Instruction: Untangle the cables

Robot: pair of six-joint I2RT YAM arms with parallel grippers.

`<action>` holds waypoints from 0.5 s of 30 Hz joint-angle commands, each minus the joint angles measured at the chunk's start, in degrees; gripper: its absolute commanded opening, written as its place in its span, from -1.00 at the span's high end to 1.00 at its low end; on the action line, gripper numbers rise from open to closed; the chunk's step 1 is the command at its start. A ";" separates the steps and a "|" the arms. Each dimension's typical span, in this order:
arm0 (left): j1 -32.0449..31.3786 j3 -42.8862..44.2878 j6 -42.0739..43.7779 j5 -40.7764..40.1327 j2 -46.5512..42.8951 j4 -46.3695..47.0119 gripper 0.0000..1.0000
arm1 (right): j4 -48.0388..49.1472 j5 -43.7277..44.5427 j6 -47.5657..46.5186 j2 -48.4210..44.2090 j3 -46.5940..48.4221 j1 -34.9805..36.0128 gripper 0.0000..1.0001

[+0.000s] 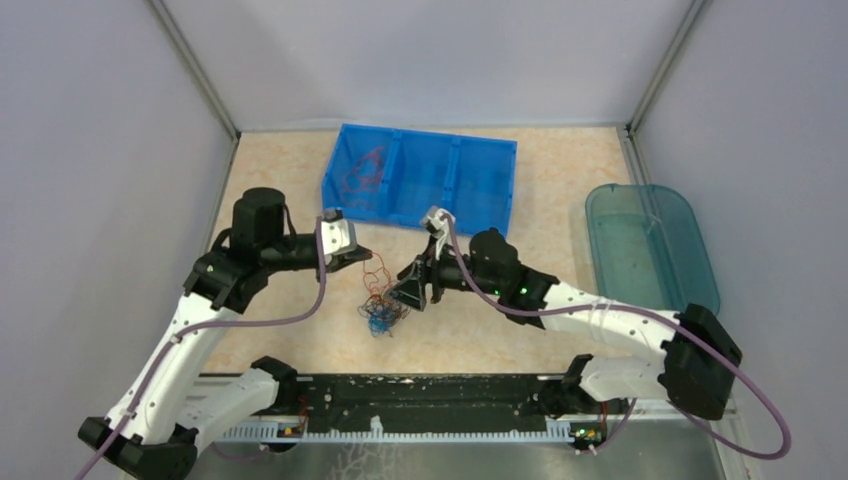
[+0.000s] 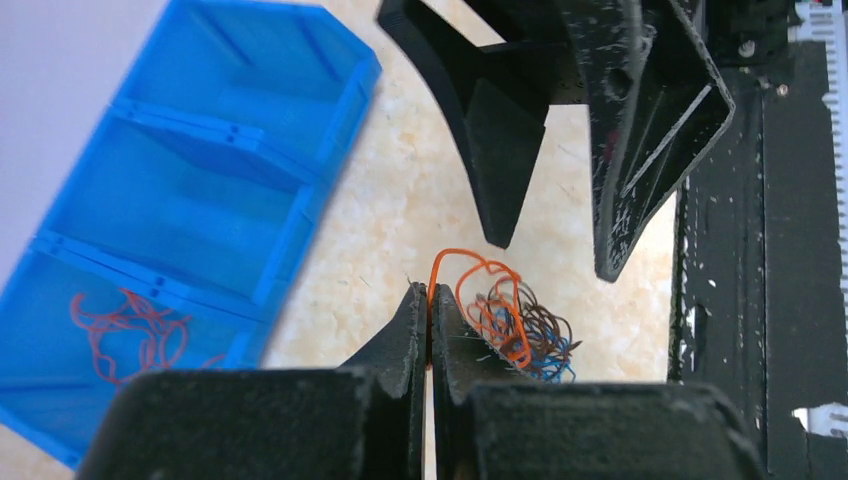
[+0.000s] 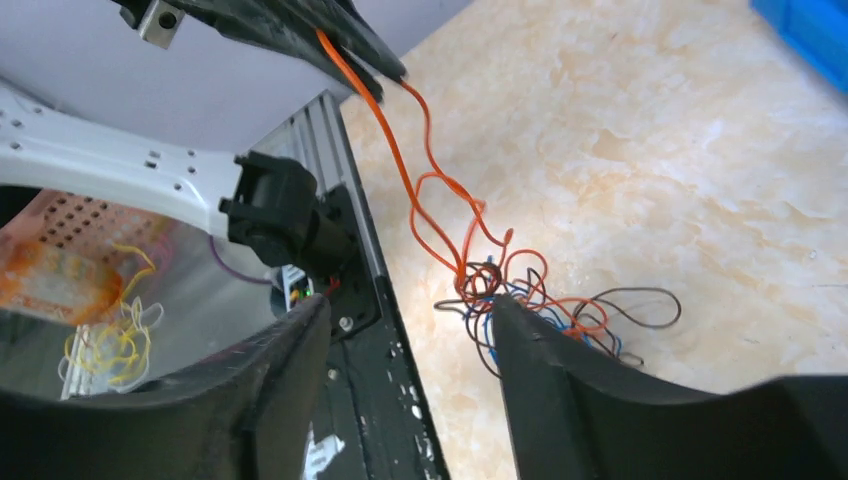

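Observation:
The cables (image 1: 383,312) are a small clump of orange, blue and dark brown wires hanging from my left gripper over the table. My left gripper (image 1: 362,252) is shut on an orange wire (image 2: 445,262) at its fingertips (image 2: 430,300). That wire runs slack from it down to the clump (image 2: 525,330). In the right wrist view the orange wire (image 3: 400,170) rises from the clump (image 3: 530,295) to the left gripper at the top. My right gripper (image 3: 409,302) is open and raised, with one finger (image 3: 520,340) against the clump; it holds nothing.
A blue three-compartment bin (image 1: 430,135) stands behind the clump, with loose red wires (image 1: 365,170) in its left compartment, also seen in the left wrist view (image 2: 125,330). A teal tray (image 1: 640,188) lies at the right. A black rail (image 1: 420,400) runs along the near edge.

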 commanded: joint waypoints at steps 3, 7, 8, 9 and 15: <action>-0.71 7.18 -7.56 5.22 0.11 1.46 0.99 | 20.18 7.72 -5.45 -12.14 -7.25 -0.59 -0.49; -1.26 8.27 -15.22 7.92 -0.02 4.19 0.99 | 24.05 4.35 -6.97 -11.71 -6.58 -0.57 -0.54; -1.35 8.79 -16.34 8.26 -0.03 4.70 0.99 | 25.42 3.55 -6.73 -11.09 -6.53 -0.60 -0.55; -1.44 9.38 -17.36 8.41 0.10 5.09 0.99 | 27.12 2.99 -6.21 -9.96 -6.52 -0.59 -0.56; -1.71 12.74 -19.44 8.87 1.01 4.97 0.99 | 36.82 -0.11 -2.26 -3.15 -3.47 0.03 -0.58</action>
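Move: The knot of cables hangs below both hands: about 14 cm below the left hand, some 4 cm back and 3 cm to its right, with its orange loop already pinched there. From the right hand, already half open, the knot is roughly 9 cm below and 3 cm left, level front to back. The blue bin's left compartment is about 28 cm straight ahead of the left hand and 22 cm lower; its middle compartment is 13 cm farther right. Upward go both hands: the left, still pinching the orange loop, climbs about 8 cm, easing slightly back and tipping its fingers up a little, drawing the loop up from the knot. The right finishes opening around nothing and backs a little to its right, then climbs nearly 9 cm away from the knot, drifting slightly back left while rolling and tipping its fingers up some 20 degrees. ##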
